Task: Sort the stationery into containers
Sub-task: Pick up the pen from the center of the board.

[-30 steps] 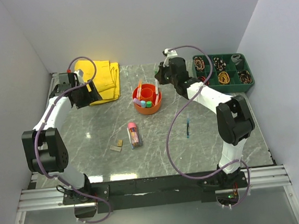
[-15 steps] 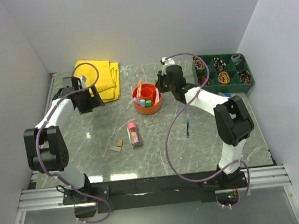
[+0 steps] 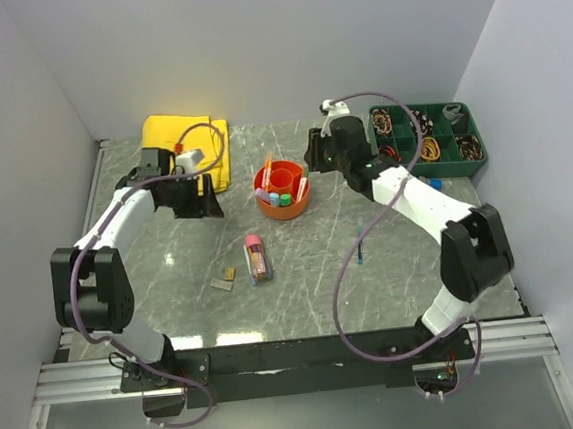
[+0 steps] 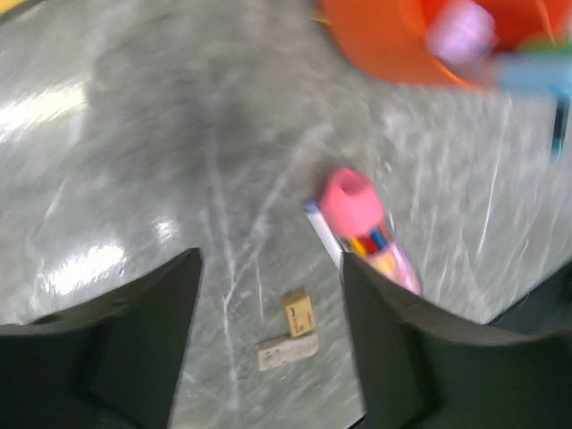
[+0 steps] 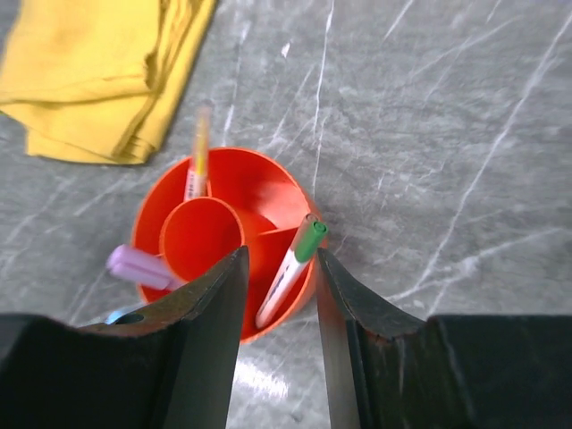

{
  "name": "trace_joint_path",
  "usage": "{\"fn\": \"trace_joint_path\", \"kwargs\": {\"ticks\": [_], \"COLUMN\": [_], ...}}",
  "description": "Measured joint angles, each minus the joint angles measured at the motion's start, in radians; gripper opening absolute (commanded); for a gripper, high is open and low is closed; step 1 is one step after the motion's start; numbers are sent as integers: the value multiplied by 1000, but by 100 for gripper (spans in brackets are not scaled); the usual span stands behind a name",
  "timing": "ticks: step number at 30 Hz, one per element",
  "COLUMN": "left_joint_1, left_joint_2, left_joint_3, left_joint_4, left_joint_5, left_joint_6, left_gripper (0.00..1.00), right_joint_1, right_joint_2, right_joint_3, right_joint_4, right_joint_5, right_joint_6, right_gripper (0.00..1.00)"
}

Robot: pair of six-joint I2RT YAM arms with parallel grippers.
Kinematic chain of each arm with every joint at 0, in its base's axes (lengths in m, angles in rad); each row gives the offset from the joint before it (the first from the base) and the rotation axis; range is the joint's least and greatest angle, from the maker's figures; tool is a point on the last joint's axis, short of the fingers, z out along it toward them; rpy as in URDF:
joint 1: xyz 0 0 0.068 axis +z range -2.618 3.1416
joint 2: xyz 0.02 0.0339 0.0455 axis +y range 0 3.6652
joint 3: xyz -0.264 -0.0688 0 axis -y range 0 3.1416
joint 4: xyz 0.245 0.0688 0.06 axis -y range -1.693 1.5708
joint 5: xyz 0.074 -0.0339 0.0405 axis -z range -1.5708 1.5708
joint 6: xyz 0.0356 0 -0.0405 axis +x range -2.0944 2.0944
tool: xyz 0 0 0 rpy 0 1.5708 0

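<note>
The orange organiser bowl point(image 3: 282, 189) stands at the table's back middle and holds several pens. In the right wrist view the bowl point(image 5: 268, 183) holds a green-capped marker point(image 5: 292, 264), a lilac stick point(image 5: 138, 266) and an orange pen point(image 5: 197, 150). My right gripper point(image 3: 316, 159) point(image 5: 281, 252) is open just above the bowl's right side, with the marker below its gap. My left gripper point(image 3: 203, 198) point(image 4: 270, 259) is open and empty, left of the bowl. A pink-capped clear tube point(image 3: 257, 257) point(image 4: 365, 223), two tan eraser blocks point(image 3: 225, 278) point(image 4: 298, 313) and a blue pen point(image 3: 359, 243) lie on the table.
A folded yellow cloth point(image 3: 186, 145) point(image 5: 98, 71) lies at the back left. A green divided tray point(image 3: 429, 140) with small items sits at the back right. White walls close in on the left, back and right.
My left gripper has swung right from over the yellow cloth toward the table's middle. My right arm has shifted its elbow right, its gripper staying by the bowl.
</note>
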State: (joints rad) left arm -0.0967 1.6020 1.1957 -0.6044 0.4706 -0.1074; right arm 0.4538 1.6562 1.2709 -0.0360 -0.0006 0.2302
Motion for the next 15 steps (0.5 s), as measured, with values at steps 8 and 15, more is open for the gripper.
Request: {"fn": "trace_joint_path", "kwargs": {"ticks": [8, 15], "left_joint_1": [-184, -370], "left_joint_2": [17, -27], "left_joint_3": [58, -119], "left_joint_4": [-137, -186], "left_joint_5": [98, 85], "left_joint_6": [478, 829], "left_gripper": [35, 34], "right_joint_1": [0, 0], "right_joint_2": [-272, -419], "right_joint_3": [-81, -199], "right_joint_4": [-92, -128], "right_joint_5": [13, 27], "right_joint_6": [-28, -75], "right_gripper": [43, 41]}}
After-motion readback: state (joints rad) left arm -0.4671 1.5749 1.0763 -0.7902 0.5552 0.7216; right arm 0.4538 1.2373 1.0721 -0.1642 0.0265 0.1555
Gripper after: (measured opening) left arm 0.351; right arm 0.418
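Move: The blue pen lies about 16 cm back and 8 cm to the right of the right hand, some 20 cm below; the orange bowl is 8 cm to that hand's left and 3 cm back. For the left hand, the small yellow block lies about 10 cm back, 5 cm to its right and 11 cm down. The grey block is 13 cm back and 3 cm right of the same hand, the pencil case 7 cm back and 11 cm right. Back, up and a little to its right, the empty right hand pulls some 10 cm clear of the bowl, closing sideways on the blue pen and just starting to sink, fingers still part open. The left hand swings right, then back and down about 15 cm towards the yellow and grey blocks, turning some 60 degrees clockwise while its fingers narrow from wide to about a third open. ##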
